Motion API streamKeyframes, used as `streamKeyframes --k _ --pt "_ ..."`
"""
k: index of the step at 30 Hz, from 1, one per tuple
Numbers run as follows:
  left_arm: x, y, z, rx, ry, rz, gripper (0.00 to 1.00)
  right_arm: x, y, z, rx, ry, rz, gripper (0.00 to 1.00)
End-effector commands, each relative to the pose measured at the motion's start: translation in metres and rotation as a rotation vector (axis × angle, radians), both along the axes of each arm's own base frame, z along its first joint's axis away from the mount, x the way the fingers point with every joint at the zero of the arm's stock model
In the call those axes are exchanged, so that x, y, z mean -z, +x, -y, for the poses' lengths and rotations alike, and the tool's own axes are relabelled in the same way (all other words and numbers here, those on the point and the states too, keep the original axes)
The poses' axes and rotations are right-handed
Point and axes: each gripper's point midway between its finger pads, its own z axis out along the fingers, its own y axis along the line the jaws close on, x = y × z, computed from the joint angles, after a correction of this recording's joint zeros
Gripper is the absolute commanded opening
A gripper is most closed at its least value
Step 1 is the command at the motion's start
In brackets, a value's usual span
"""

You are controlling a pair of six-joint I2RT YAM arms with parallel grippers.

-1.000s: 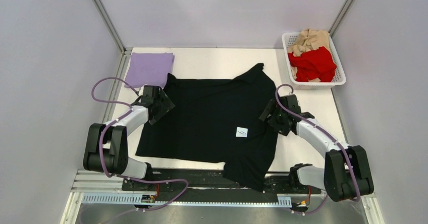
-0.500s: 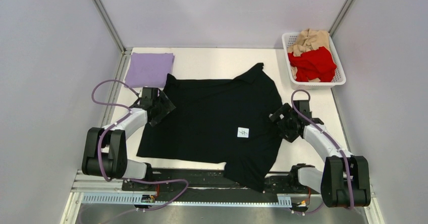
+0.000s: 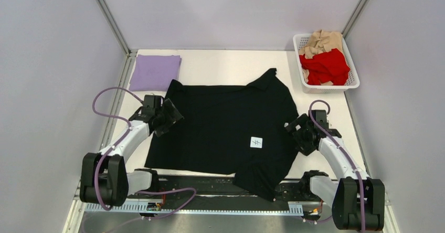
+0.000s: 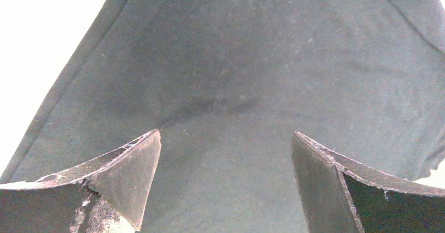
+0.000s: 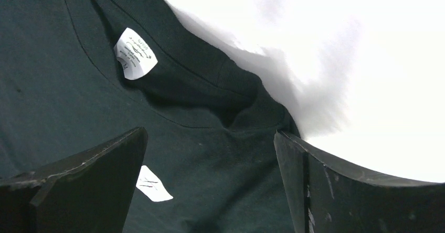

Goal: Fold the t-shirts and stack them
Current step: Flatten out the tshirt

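Observation:
A large black t-shirt (image 3: 220,120) lies spread on the white table, with a small white tag (image 3: 256,142) near its right side. One corner hangs over the near edge. My left gripper (image 3: 167,118) is open and low over the shirt's left edge; the left wrist view (image 4: 225,133) shows only black cloth between the fingers. My right gripper (image 3: 295,133) is open over the shirt's right edge; in the right wrist view (image 5: 210,133) it sits by the collar and its tag (image 5: 135,53). A folded lavender t-shirt (image 3: 155,71) lies at the back left.
A white basket (image 3: 326,88) at the back right holds a red t-shirt (image 3: 325,67) and a tan t-shirt (image 3: 322,41). Bare white table (image 3: 231,62) shows behind the black shirt and on its right (image 3: 330,107). Grey walls close in both sides.
Both grippers have moved toward the near edge, the right one also to the right. The black shirt has shifted slightly nearer with them, its back left corner still right beside the lavender shirt.

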Motion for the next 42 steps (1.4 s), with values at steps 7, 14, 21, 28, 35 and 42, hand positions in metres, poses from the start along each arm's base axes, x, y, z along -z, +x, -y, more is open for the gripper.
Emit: streamKeyframes --k 7,14,21,28,35,42 --pt "-0.061 0.014 0.017 0.092 -0.016 0.181 1.00 -0.072 0.019 0.016 -0.066 -0.141 0.175 1.00" --pt "-0.073 0.073 0.019 0.031 -0.017 0.280 1.00 -0.097 0.075 -0.041 -0.293 -0.037 0.382 1.00" --pt "-0.037 0.138 0.024 -0.011 -0.011 0.203 1.00 -0.119 0.147 -0.076 -0.379 0.021 0.476 1.00" --pt "-0.014 0.193 0.033 -0.026 -0.022 0.187 1.00 -0.095 0.207 -0.096 -0.454 0.050 0.443 1.00" --pt "-0.011 0.235 0.036 -0.047 -0.019 0.216 1.00 -0.083 0.250 -0.126 -0.558 0.118 0.470 1.00" --pt "-0.017 0.271 0.037 -0.090 -0.053 0.265 1.00 -0.068 0.279 -0.140 -0.587 0.153 0.464 1.00"
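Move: The black t-shirt's far hem corner lies about 25 cm straight ahead of the left hand and some 5 cm below it; the folded purple shirt is roughly 30 cm ahead and 7 cm left. From the right hand, the black shirt's far sleeve is about 32 cm ahead and 9 cm left, at hand height. The neck tag is some 5 cm straight ahead of the right hand, the white printed label 2 cm back and 15 cm left. Lift both open grippers clear of the cloth and swing them out to its far edge. Bring the left up about 5 cm, then forward some 24 cm and back down, to the far hem corner. Carry the right up, forward about 26 cm and left 12 towards the far sleeve, turning it some 30 degrees counter-clockwise and tipping its fingers outwards, ending above its starting height. ##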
